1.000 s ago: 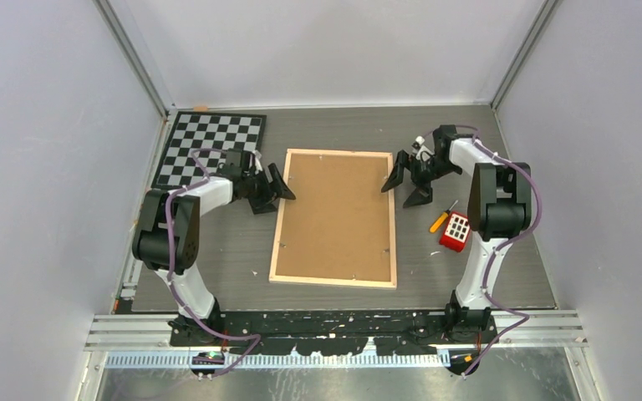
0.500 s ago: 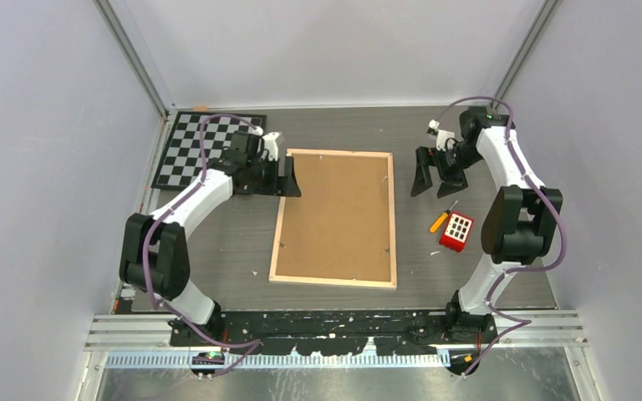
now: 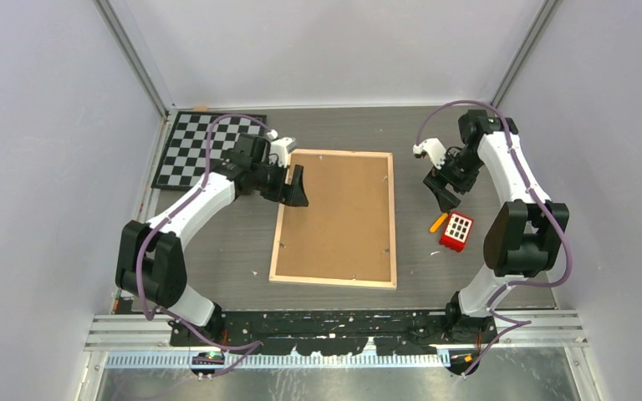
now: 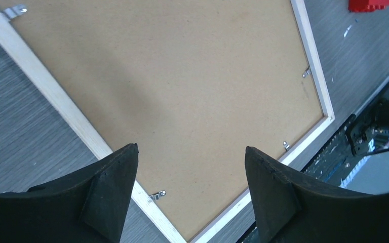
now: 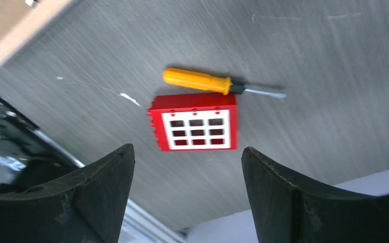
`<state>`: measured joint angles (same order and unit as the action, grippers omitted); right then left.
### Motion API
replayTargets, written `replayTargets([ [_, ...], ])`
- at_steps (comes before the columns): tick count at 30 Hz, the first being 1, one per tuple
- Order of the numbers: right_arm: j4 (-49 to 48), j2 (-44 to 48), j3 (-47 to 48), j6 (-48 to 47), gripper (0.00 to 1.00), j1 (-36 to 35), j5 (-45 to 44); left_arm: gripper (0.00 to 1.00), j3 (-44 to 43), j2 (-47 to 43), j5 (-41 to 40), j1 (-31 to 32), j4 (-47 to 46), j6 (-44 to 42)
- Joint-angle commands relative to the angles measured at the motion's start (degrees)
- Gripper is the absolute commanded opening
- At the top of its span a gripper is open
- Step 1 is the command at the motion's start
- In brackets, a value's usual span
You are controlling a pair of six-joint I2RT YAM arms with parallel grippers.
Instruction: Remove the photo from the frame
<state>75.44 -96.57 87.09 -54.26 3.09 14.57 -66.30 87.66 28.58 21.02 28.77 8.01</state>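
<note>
The frame (image 3: 336, 219) lies face down in the middle of the table, its brown fibreboard back and pale wood rim up. It fills the left wrist view (image 4: 182, 81), where small metal clips (image 4: 156, 194) show along the rim. The photo is hidden under the back panel. My left gripper (image 3: 294, 185) is open and empty above the frame's upper left edge. My right gripper (image 3: 445, 194) is open and empty, off the frame's right side, above the bare table.
A black-and-white checkerboard (image 3: 209, 150) lies at the back left. A red block with a white grid (image 3: 457, 230) and an orange-handled screwdriver (image 3: 441, 220) lie right of the frame, both below my right gripper in its wrist view (image 5: 195, 122).
My left gripper has lifted and turned above the frame's upper left edge. My right arm has lifted and swung right, away from the frame's right edge, toward the red block.
</note>
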Motion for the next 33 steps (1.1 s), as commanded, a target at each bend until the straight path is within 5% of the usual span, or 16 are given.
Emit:
replayTargets([
  [1,-3.35,-1.28,1.55,-15.89,0.80,0.23,-2.51,0.78,-2.34,-2.03,3.43,0.34,2.03,-2.54],
  [10,-6.62,-4.97,-0.09,-26.41,0.62,-0.25,1.99,0.76,-3.44,-2.46,1.18,0.27,6.37,-5.19],
  [33,-18.17,-9.17,-14.16,-39.03,0.60,-0.07,-3.25,0.74,-9.18,1.92,0.58,-2.44,10.46,-4.51],
])
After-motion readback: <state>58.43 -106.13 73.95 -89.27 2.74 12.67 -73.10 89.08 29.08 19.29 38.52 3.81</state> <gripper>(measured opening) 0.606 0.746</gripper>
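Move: The orange screwdriver lies on the table with its middle some 4 cm ahead of the right hand, sideways about level with it and roughly 13 cm below. The red box sits against it, about 5 cm back and 3 cm to the right of it; the frame, back side up, has its middle some 30 cm to its left. From the left hand, the screwdriver is about 40 cm to the right, 2 cm ahead and 14 cm below. The screwdriver is what the right hand comes down on: forward and down at first, drawing about 4 cm ahead, then almost straight down beside the red box, some 11 cm lower in all. Meanwhile the hand turns about 35 degrees counter-clockwise and its fingers narrow partway, staying open on either side of the shaft end of the handle, just above it. The left hand only drifts over the frame's left side, back and then forward again, ending slightly higher. ##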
